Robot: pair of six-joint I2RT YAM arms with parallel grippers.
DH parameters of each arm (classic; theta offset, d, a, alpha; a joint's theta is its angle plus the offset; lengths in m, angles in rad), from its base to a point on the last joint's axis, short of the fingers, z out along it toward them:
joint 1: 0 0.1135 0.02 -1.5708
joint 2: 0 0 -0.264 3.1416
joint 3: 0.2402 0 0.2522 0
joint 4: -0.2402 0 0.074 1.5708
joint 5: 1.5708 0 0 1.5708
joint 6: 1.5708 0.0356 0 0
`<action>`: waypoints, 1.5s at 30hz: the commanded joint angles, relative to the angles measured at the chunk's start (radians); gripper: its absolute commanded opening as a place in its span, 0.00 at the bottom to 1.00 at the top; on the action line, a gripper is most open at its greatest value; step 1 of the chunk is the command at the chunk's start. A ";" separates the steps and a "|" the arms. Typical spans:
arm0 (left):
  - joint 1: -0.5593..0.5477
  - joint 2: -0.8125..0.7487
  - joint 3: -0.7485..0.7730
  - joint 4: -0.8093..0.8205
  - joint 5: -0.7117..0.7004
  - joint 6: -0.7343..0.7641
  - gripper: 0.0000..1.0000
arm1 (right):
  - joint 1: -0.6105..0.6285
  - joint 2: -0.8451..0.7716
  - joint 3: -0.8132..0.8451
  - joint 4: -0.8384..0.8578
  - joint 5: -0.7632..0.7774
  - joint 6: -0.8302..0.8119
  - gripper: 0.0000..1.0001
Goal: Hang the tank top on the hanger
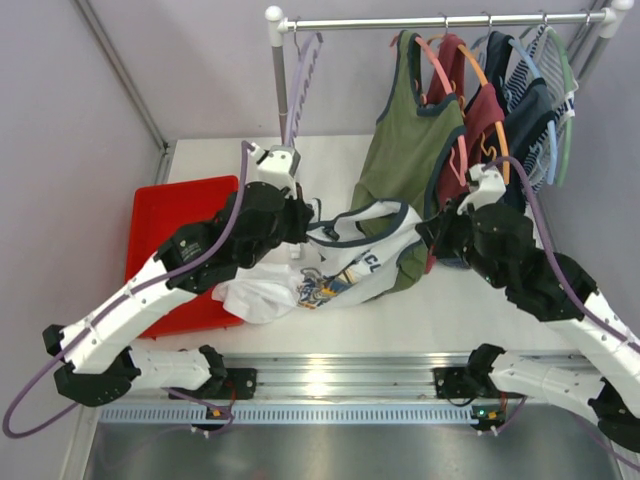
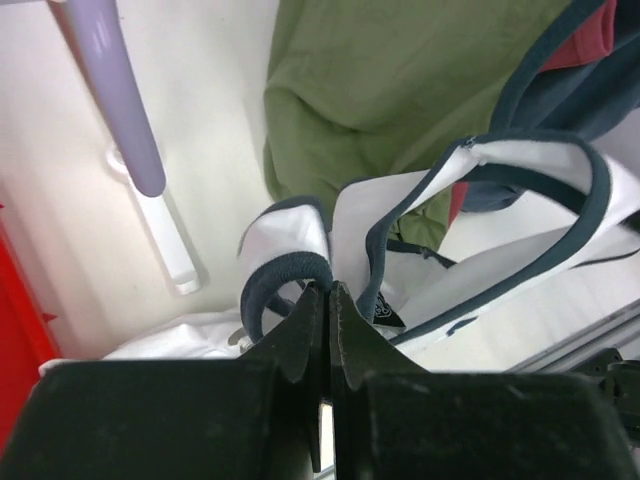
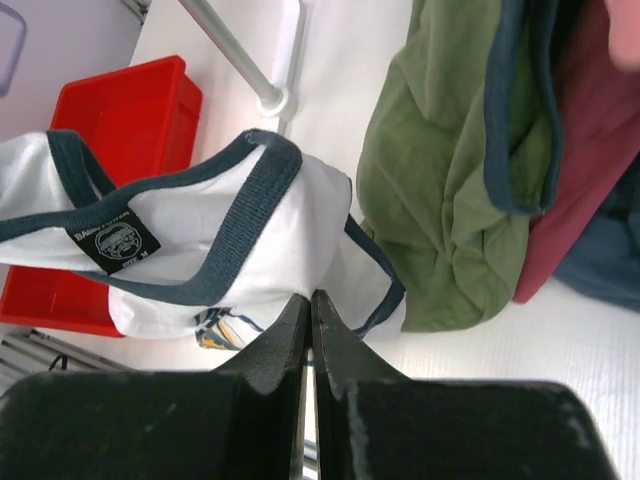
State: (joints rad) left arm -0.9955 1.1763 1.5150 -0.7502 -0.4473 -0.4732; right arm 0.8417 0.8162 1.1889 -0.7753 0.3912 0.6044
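Observation:
The white tank top with navy trim hangs stretched between my two grippers, and its printed lower part rests on the table. My left gripper is shut on one navy-trimmed shoulder strap; its tips pinch the strap. At the other shoulder, my right gripper is shut on the white fabric, which its tips grip. The lavender hanger hangs from the rail at the back left, above the left gripper. One hanger arm shows in the left wrist view.
A red bin sits on the left of the table. An olive-green tank top, a maroon top and darker clothes hang on coloured hangers from the rail at the back right. The rack's pole stands behind the left gripper.

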 commanded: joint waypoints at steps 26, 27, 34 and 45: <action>0.006 0.163 0.717 -0.061 -0.229 0.291 0.00 | -0.293 0.531 1.085 -0.061 -0.345 -0.368 0.00; 0.006 0.158 0.708 -0.070 -0.235 0.291 0.00 | -0.291 0.525 1.062 -0.058 -0.348 -0.368 0.00; 0.006 0.053 0.432 -0.100 -0.225 0.182 0.00 | -0.290 0.269 0.541 0.100 -0.445 -0.267 0.00; 0.005 -0.135 -0.427 0.087 0.010 -0.160 0.00 | -0.035 -0.100 -0.460 0.337 -0.405 0.056 0.00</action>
State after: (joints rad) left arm -0.9955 1.0851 1.2320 -0.7918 -0.5282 -0.5003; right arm 0.7086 0.7597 0.8562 -0.5587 -0.0525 0.5304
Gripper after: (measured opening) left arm 0.025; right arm 0.006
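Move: The white tank top is already pinched between both shut grippers; the middle of its stretched edge is some 10 cm right of the left hand, 9 cm left of the right hand, a little below both. From the left hand, the purple hanger is roughly 20 cm ahead, 5 cm left and slightly higher; the red box is 6 cm ahead, 32 cm left. The green top hangs about 13 cm ahead of the right hand, 4 cm left. Both hands keep their pinch and swing the tank top up some 20–25 cm, then whip down about 30 cm. ##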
